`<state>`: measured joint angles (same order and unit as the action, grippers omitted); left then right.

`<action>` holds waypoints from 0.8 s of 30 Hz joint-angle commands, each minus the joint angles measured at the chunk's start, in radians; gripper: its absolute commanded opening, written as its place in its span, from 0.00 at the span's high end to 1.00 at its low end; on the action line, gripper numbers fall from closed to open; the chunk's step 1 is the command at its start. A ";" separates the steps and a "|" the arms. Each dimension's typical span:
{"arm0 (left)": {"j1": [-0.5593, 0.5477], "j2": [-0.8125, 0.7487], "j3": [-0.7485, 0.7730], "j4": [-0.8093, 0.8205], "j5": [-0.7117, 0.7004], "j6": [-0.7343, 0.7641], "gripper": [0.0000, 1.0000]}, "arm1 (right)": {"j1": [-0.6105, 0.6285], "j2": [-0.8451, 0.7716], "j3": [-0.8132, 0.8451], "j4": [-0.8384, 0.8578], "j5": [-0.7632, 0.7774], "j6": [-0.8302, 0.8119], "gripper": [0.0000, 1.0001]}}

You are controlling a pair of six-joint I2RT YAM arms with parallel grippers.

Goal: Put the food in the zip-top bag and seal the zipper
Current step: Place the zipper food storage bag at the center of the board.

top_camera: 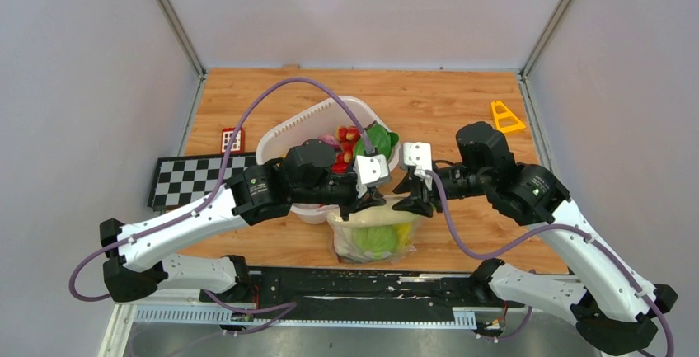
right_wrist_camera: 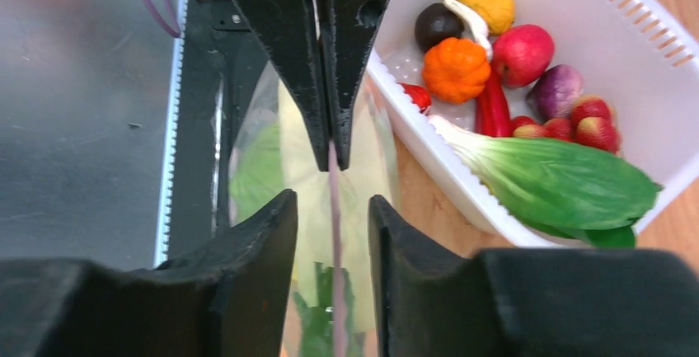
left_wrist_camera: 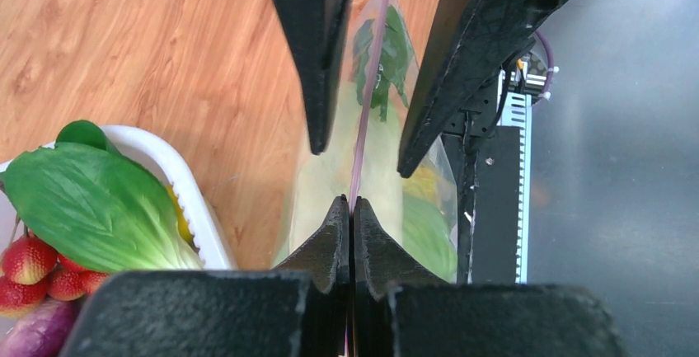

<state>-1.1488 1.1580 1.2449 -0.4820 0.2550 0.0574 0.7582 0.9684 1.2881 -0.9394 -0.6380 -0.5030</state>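
The zip-top bag [top_camera: 356, 240] stands upright near the table's front edge, with light green cabbage and green leafy food [top_camera: 381, 240] inside it. Its pink zipper [left_wrist_camera: 368, 85] runs straight along the top between my two grippers. My left gripper [left_wrist_camera: 352, 202] is shut on the zipper at the bag's left end. My right gripper [right_wrist_camera: 330, 200] is open, one finger on each side of the zipper [right_wrist_camera: 333, 177] without pinching it. More food lies in the white tub [right_wrist_camera: 429, 155]: an orange pumpkin [right_wrist_camera: 456, 68], a leafy green [right_wrist_camera: 552, 184] and small red and purple pieces.
The tub [top_camera: 284, 130] sits just behind the bag, touching or nearly touching it. A checkerboard mat [top_camera: 194, 177] and a small red card [top_camera: 232, 138] lie at the left, an orange triangle [top_camera: 504, 116] at the back right. A black rail [top_camera: 363, 287] lines the near edge.
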 commanded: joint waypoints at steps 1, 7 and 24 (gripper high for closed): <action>0.003 -0.041 0.031 0.103 0.019 -0.001 1.00 | 0.000 -0.023 -0.020 0.037 -0.049 0.001 0.69; 0.002 -0.068 0.006 0.123 -0.008 -0.009 1.00 | 0.000 -0.033 -0.035 0.050 -0.024 0.016 0.96; 0.003 -0.238 -0.113 0.203 -0.325 -0.064 0.00 | -0.057 -0.096 0.004 0.230 0.727 0.129 1.00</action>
<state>-1.1488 0.9470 1.1473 -0.3355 0.0456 0.0158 0.7387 0.8646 1.2240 -0.8757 -0.1837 -0.4038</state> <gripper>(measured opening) 0.997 0.021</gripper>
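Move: The zipper strip of the food bag already runs between the right hand's half-open fingers, so there is no reach left for it; the left hand still pinches the same strip, about 3 cm to the left of that spot. From the right hand, the squash in the bag hangs some 8 cm below and 5 cm left, the cabbage about 17 cm below, 4 cm left and 2 cm back. The white basket's middle is roughly 22 cm ahead, 15 cm left and 26 cm down. Almost in place at first, the right fingers close and pinch the zipper strip; only then do the left fingers open wide, let go of it and draw off about 7 cm, mostly up and to the left. The right hand, keeping its pinch, carries the bag about 8 cm forward and to the right, level, while turning some 25 degrees clockwise. ##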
